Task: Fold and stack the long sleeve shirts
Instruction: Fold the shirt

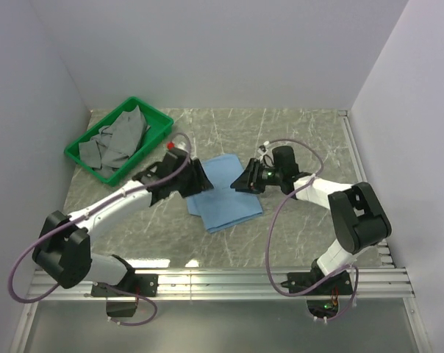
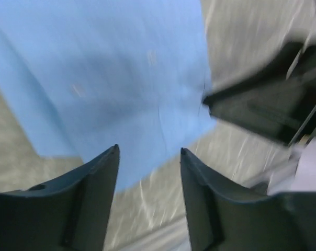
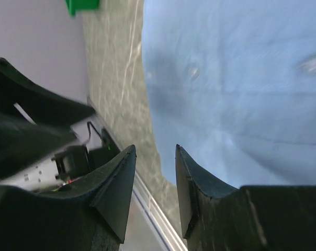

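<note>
A light blue long sleeve shirt [image 1: 226,202] lies folded into a rough rectangle in the middle of the table. It fills the upper part of the left wrist view [image 2: 111,78] and the right side of the right wrist view [image 3: 236,83]. My left gripper [image 1: 202,182] hovers at the shirt's left edge, open, with only table and cloth edge showing between its fingertips [image 2: 149,150]. At the shirt's upper right edge my right gripper [image 1: 240,182] faces it, also open with nothing between its fingers [image 3: 155,148]. Both wrist views are blurred.
A green bin [image 1: 157,131] at the back left holds several grey cloths [image 1: 119,143]. The marbled table [image 1: 310,140] is walled at the back and both sides. A metal rail [image 1: 229,283] runs along the near edge by the arm bases.
</note>
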You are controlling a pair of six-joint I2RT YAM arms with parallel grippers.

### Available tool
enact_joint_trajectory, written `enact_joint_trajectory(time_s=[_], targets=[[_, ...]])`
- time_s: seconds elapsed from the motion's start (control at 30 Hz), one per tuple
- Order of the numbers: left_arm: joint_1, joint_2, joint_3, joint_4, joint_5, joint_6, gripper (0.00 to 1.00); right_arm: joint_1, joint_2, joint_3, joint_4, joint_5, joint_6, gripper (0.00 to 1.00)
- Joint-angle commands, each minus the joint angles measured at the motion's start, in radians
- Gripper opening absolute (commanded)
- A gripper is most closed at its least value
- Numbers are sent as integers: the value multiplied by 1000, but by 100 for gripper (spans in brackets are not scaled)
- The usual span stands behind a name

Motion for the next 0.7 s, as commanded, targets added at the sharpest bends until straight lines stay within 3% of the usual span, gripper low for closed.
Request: enact_joint_trajectory(time_s=[0.0, 0.23, 0.43, 0.67], targets=[[-77, 16, -76, 0, 72, 29, 54, 48, -27, -20, 77, -41, -26, 44], [-147, 117, -138, 1, 144, 95, 38, 109, 97, -43, 77, -92, -33, 44], [-145, 240, -136, -28, 208, 136, 32, 109, 218, -30, -58, -102, -121, 43], [-144, 330, -155, -69, 200, 138, 28, 48, 214, -63, -86, -90, -151, 43]])
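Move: Below and back from the left hand, about 11 cm nearer the base, 3 cm to its right and 13 cm down, is the shirt's near-left corner. The short flap sticking out on the shirt's left lies 4 cm back and 3 cm left of that hand. For the right hand, the middle of the shirt's near edge is some 9 cm back, 2 cm left and 10 cm below, with the near-right corner 7 cm back and 6 cm to its right. Swooping back and down about 10 and 12 cm, the left hand comes to the shirt's near-left corner, its fingers tipping steeper and turning clockwise some 20 degrees while they close about halfway, tips meeting the cloth at the edge. The right hand drops 8 cm and draws back 6 cm towards the near edge, turning slightly counter-clockwise, and sets its still part-open fingertips on the cloth. ##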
